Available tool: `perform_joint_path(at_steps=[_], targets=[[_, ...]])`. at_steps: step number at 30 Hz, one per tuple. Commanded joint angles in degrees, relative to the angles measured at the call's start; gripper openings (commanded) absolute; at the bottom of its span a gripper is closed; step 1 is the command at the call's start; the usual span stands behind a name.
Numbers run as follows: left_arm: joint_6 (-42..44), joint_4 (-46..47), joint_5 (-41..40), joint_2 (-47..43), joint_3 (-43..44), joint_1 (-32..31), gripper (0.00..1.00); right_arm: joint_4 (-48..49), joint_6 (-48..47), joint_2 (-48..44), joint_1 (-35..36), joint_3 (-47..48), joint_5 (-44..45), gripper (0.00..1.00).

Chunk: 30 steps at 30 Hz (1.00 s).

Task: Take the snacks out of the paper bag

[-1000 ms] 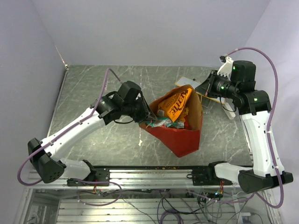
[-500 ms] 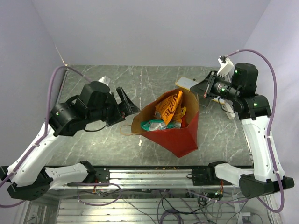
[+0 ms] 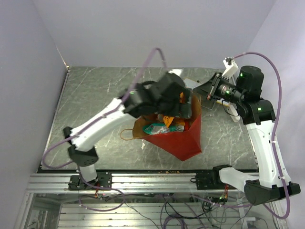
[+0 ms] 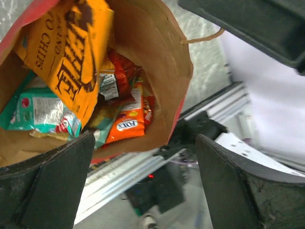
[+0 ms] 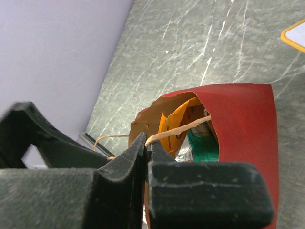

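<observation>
The paper bag (image 3: 183, 140), red outside and brown inside, stands on the table with its mouth facing up. My right gripper (image 3: 210, 93) is shut on one tan loop handle (image 5: 190, 127) and lifts the bag's (image 5: 243, 119) rim. My left gripper (image 3: 180, 102) hovers open over the mouth, fingers (image 4: 47, 186) wide apart with nothing between them. The snacks sit inside: a big orange chip bag (image 4: 66, 47), a teal packet (image 4: 40, 112), a small orange packet (image 4: 126, 126) and a dark-red one (image 4: 125, 71). The teal packet (image 3: 155, 128) also shows from above.
A flat white-and-tan card (image 3: 193, 85) lies behind the bag, its yellow edge (image 5: 295, 36) at the right wrist view's corner. The bag's second handle (image 3: 127, 134) loops out over the table at the left. The aluminium rail (image 3: 152, 179) runs along the near edge.
My left gripper let go of the bag's left rim, opened wide, pulled away to the left, then swung up and right over the bag's mouth. The right gripper kept its hold on the handle.
</observation>
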Motion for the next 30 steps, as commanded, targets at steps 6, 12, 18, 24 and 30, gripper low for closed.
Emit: perform_joint_path(at_steps=[6,12,18,24,30], targets=[[9.9,0.12,-9.48,4.71,-4.39,-3.63,0.85,6.92,4.07,-3.65,-0.22,-2.17,-2.4,0.0],[9.45,3.97,-11.48,6.11,-8.68,-3.63,0.77,4.91,3.54,-4.01,-0.2,-1.13,-2.0,0.0],[14.76,3.66,-15.7,11.97,-5.38,-2.88,0.73,5.25,4.48,-4.97,-0.21,-2.73,-2.91,0.0],[19.71,3.62,-17.26,15.11,-4.48,-0.76,0.53,4.55,3.69,-4.79,-0.25,-1.23,-2.52,0.0],[22.59,1.21,-17.63,15.77,-2.26,1.0,0.28,4.79,3.36,-5.33,-0.24,-1.72,-1.81,0.0]])
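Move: The orange snack pack stands high in the paper bag's mouth, its middle about 7 cm ahead of the open left gripper, level with it sideways and some 16 cm below. From the left hand, the teal packet lies 3 cm ahead, 6 cm left and 21 cm down; the red packet 1 cm ahead, 3 cm right and 22 cm down. From the right hand, holding the bag's cord handle, the orange pack is about 8 cm left, level fore and aft, 17 cm below. Drop the left gripper about 10 cm into the bag's mouth, tilting the fingers steeper towards straight down (wrist turn some 35 degrees in all). Ease off briefly, then push on forward 6 cm and a few centimetres deeper onto the orange pack, closing the wide-open fingers to about a third around its upper edge. Keep the right fingers shut on the cord handle, holding the bag open. ##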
